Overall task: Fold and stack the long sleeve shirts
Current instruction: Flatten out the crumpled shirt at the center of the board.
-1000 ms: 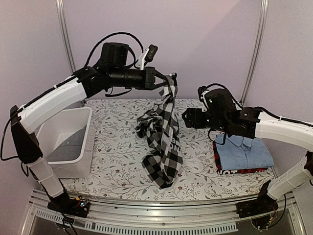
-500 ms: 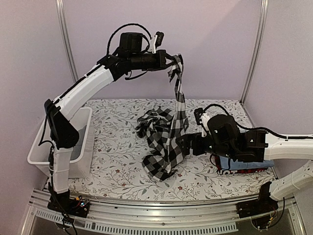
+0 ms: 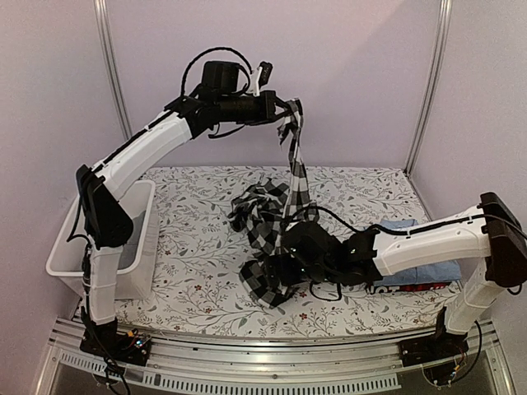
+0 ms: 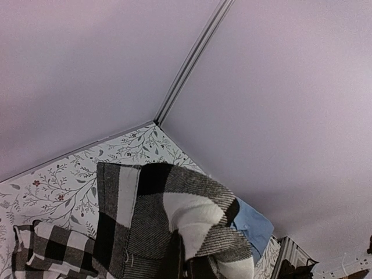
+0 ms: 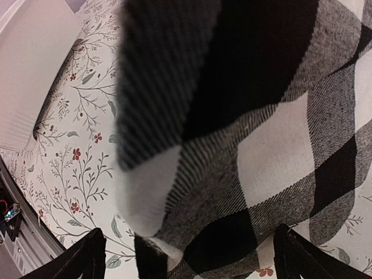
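My left gripper is high above the table, shut on a corner of the black-and-white checked shirt. The cloth hangs in a strip down to a bunch and a lower end lying on the table. In the left wrist view the checked shirt hides the fingers. My right gripper is low at that lower end and open. Its two fingertips stand wide to either side of the checked cloth. The light blue shirt lies folded at the right on the red-and-black one.
A white plastic tub stands at the table's left edge beside the left arm. The floral tablecloth covers the table. The right forearm stretches across the folded stack. Purple walls and metal posts close in the back.
The left arm has moved the checked shirt's held corner toward the back. The right arm swung from above the folded stack down and left to the shirt's lower end, and its jaws opened wider.
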Action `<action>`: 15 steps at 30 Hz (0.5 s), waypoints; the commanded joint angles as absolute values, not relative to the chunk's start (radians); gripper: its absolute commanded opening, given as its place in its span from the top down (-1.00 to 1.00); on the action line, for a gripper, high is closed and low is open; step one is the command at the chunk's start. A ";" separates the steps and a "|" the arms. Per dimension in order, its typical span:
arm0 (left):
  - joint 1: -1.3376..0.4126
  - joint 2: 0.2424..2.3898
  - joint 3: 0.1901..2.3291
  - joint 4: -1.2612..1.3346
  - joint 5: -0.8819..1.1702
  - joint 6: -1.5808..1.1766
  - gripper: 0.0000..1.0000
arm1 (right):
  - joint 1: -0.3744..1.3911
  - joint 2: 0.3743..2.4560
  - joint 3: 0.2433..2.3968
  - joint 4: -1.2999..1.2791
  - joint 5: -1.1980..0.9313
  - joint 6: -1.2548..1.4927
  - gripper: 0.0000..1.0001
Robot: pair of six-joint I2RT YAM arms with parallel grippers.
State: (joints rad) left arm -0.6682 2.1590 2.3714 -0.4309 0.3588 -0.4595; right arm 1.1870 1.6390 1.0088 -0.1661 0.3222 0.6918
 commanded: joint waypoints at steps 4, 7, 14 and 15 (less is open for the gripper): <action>-0.645 2.062 2.339 -0.449 0.304 -0.422 1.00 | 1.201 1.757 1.120 -0.379 0.376 0.833 -0.56; -0.622 2.007 2.334 -0.491 0.230 -0.413 1.00 | 1.193 1.735 1.117 -0.487 0.435 0.866 0.19; -0.598 1.784 2.239 -0.486 0.111 -0.353 1.00 | 1.060 1.515 1.153 -0.726 0.605 0.866 1.00; -0.601 1.752 2.226 -0.478 0.108 -0.348 1.00 | 1.037 1.482 1.203 -0.748 0.637 0.848 1.00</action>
State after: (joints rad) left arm -0.6067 1.9110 2.2513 -0.5365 0.1909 -0.3988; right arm 1.1183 1.6283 1.1034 -0.5671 0.4744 0.8597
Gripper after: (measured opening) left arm 0.007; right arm 0.009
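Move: The right hand stands open just over the shirt's near end, about 4 cm above it; the shirt's bunched far part lies some 25 cm farther out and 2 cm left of that hand. From the right hand the folded stack is about 37 cm right and 7 cm ahead. The left hand, already holding a sleeve high up, has the near end roughly 25 cm back, 7 cm left and 33 cm below. Right hand sinks, pinches the shirt's near end, drags it right 8 cm; left hand pulls sleeve up and left. ##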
